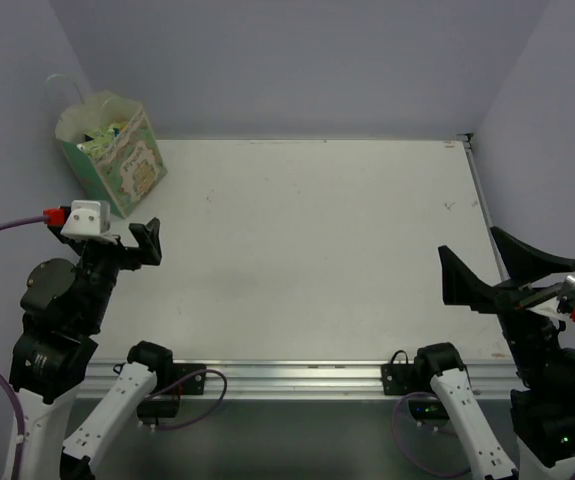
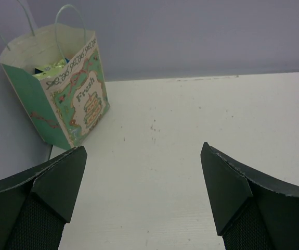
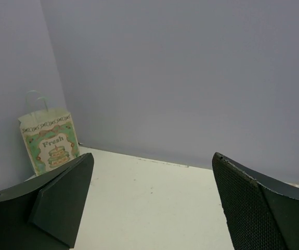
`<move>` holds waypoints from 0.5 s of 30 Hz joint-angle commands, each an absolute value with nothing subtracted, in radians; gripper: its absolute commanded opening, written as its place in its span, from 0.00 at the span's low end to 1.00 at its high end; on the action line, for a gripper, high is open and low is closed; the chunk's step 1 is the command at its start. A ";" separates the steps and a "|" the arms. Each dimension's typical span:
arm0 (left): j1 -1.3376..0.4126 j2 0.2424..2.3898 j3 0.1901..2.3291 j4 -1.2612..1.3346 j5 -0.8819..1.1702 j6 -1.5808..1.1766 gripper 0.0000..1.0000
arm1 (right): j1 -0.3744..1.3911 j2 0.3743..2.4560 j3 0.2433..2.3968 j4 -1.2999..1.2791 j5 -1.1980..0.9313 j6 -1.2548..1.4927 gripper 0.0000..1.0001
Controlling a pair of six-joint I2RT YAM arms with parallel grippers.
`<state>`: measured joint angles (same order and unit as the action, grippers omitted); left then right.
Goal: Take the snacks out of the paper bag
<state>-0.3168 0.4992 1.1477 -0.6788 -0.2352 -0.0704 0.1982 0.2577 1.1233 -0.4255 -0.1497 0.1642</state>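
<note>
The mint-green paper bag (image 1: 117, 160) stands upright in the table's far left corner, against the wall. It also shows in the left wrist view (image 2: 79, 99) and, small, in the right wrist view (image 3: 49, 141). Snacks (image 1: 100, 137) peek out of its open top; green and blue packet tops (image 2: 49, 67) show there. My left gripper (image 1: 132, 248) is open and empty, a short way in front of the bag (image 2: 144, 153). My right gripper (image 1: 472, 245) is open and empty at the near right, far from the bag (image 3: 152, 156).
The white table (image 1: 317, 240) is walled at the back and both sides by lilac panels (image 1: 297, 60). A metal rail (image 1: 297, 375) with cables runs along the near edge. A metal strip (image 1: 479, 190) lines the right edge.
</note>
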 commanded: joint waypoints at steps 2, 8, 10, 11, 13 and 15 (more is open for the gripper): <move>-0.325 0.511 1.101 -0.660 -0.224 -0.078 1.00 | 0.201 0.275 1.117 -0.391 -0.176 0.181 0.99; -0.325 0.694 1.170 -0.718 -0.255 -0.144 0.98 | 0.201 0.275 1.060 -0.354 -0.257 0.196 0.99; -0.324 0.750 1.212 -0.712 -0.278 -0.158 0.98 | 0.204 0.275 1.037 -0.342 -0.278 0.201 0.99; -0.325 0.797 1.219 -0.698 -0.281 -0.158 0.98 | 0.206 0.278 1.013 -0.331 -0.284 0.209 0.99; -0.321 0.837 1.229 -0.637 -0.284 -0.147 0.98 | 0.210 0.282 0.996 -0.331 -0.281 0.218 0.99; -0.270 0.919 1.249 -0.603 -0.264 -0.129 0.98 | 0.213 0.288 0.976 -0.325 -0.293 0.235 0.99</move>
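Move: The paper bag stands upright in the far left corner of the otherwise bare table, its middle about 29 cm ahead of the left hand, 13 cm to its left and 26 cm below. The snacks show in the bag's open top, some 31 cm ahead of that hand, 12 cm left and 20 cm down. From the right hand the bag is roughly 37 cm ahead, 64 cm left and 35 cm below. Fingers wide open, the left hand first sinks, then swings into a quickening forward reach towards the paper bag, about 8 cm out and 5 to 6 cm down with a slight drift to the right, while its wrist tips some 15 degrees downward from level; it is still short of the bag and touches nothing. The right hand, also open and empty, starts a little later and eases down about 4 cm, going forward and left by some 2.5 cm each, in the bag's general direction but still far across the table. ##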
